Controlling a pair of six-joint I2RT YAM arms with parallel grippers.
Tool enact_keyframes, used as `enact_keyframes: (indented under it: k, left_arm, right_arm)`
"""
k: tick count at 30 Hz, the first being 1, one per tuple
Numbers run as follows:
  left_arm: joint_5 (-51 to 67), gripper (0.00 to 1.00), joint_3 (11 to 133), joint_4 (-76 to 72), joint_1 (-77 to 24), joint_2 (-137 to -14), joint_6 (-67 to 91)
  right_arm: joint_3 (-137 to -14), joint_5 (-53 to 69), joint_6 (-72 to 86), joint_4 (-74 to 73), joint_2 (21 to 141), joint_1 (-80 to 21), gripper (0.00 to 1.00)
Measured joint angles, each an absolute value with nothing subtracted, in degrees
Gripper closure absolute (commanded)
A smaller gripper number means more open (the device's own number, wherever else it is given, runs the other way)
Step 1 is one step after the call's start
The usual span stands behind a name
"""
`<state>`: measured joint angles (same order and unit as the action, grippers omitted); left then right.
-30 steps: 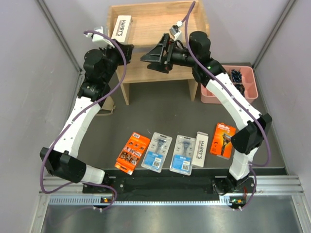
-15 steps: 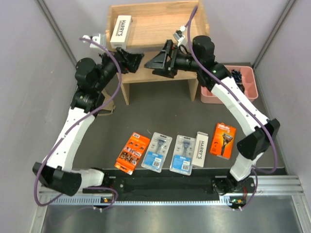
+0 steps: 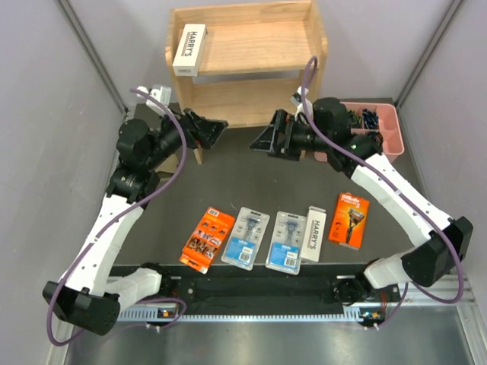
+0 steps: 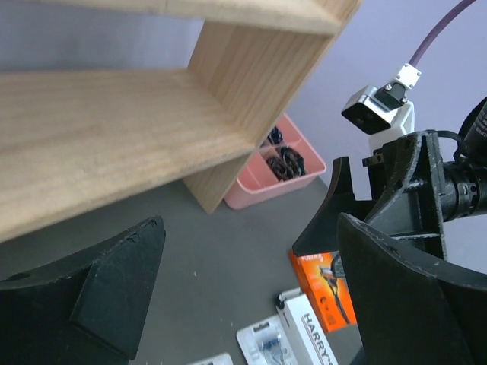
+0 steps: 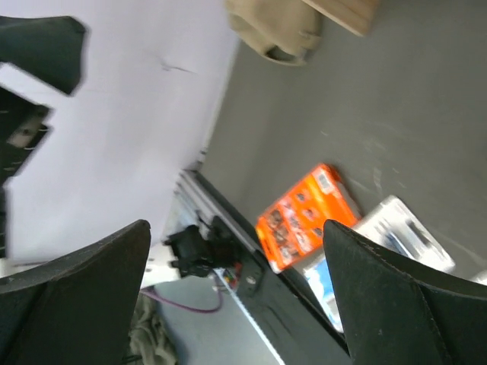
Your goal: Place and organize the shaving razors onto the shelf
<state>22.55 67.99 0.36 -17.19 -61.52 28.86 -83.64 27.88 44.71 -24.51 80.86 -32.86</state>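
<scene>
The light-wood shelf point(image 3: 251, 46) stands at the back, and one white HARRY'S box point(image 3: 190, 49) lies on its top tier at the left. Five shaving razor packs lie in a row near the front: an orange pack point(image 3: 207, 240), two clear blister packs point(image 3: 246, 237) point(image 3: 286, 242), a white HARRY'S box point(image 3: 313, 234) and an orange pack point(image 3: 349, 219). My left gripper point(image 3: 213, 129) hangs open and empty in front of the shelf's left leg. My right gripper point(image 3: 268, 141) is open and empty too, facing it. The left wrist view shows the shelf point(image 4: 114, 129) and the orange pack point(image 4: 323, 289).
A pink compartmented tray point(image 3: 389, 141) with small dark items sits right of the shelf, also in the left wrist view as the pink tray point(image 4: 262, 186). A beige cloth-like thing point(image 3: 169, 163) lies by the shelf's left leg. Grey walls close in both sides.
My left gripper opened and drew back from the HARRY'S box, which stays on the top tier. Both arms pulled away from the shelf, down toward the table's middle.
</scene>
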Motion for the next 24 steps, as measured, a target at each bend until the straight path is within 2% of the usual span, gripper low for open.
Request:
enact_keyframes:
  k: [14, 24]
  left_arm:
    - [26.2, 0.01, 49.4, 4.7, -17.8, -58.2, 34.7]
    - [24.4, 0.01, 44.9, 4.6, -24.1, -57.1, 37.7]
  right_arm:
    - [-66.4, 12.2, 37.3, -37.8, 77.6, -32.8, 0.08]
    - [-57.5, 0.8, 37.0, -44.8, 73.1, -32.8, 0.09]
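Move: The Harry's box still on the table lies about 12 cm back and 19 cm to the right of my right hand, some 32 cm below. The nearer blister pack, against the box's left side, is about 14 cm back and 10 cm right of this hand; the orange Gillette box is 8 cm back and 31 cm right. From my left hand the Harry's box is about 16 cm back, 30 cm right and 40 cm below. I sink my right hand fast, about 21 cm, carrying it 13 cm right and a little back towards the Harry's box and the blister pack beside it; the leftward-pointing fingers swing steeply down, still wide open. My left hand also drops from in front of the shelf, some 17 cm and slightly back, tipping down nearly 30 degrees, open and empty. Neither touches anything. ##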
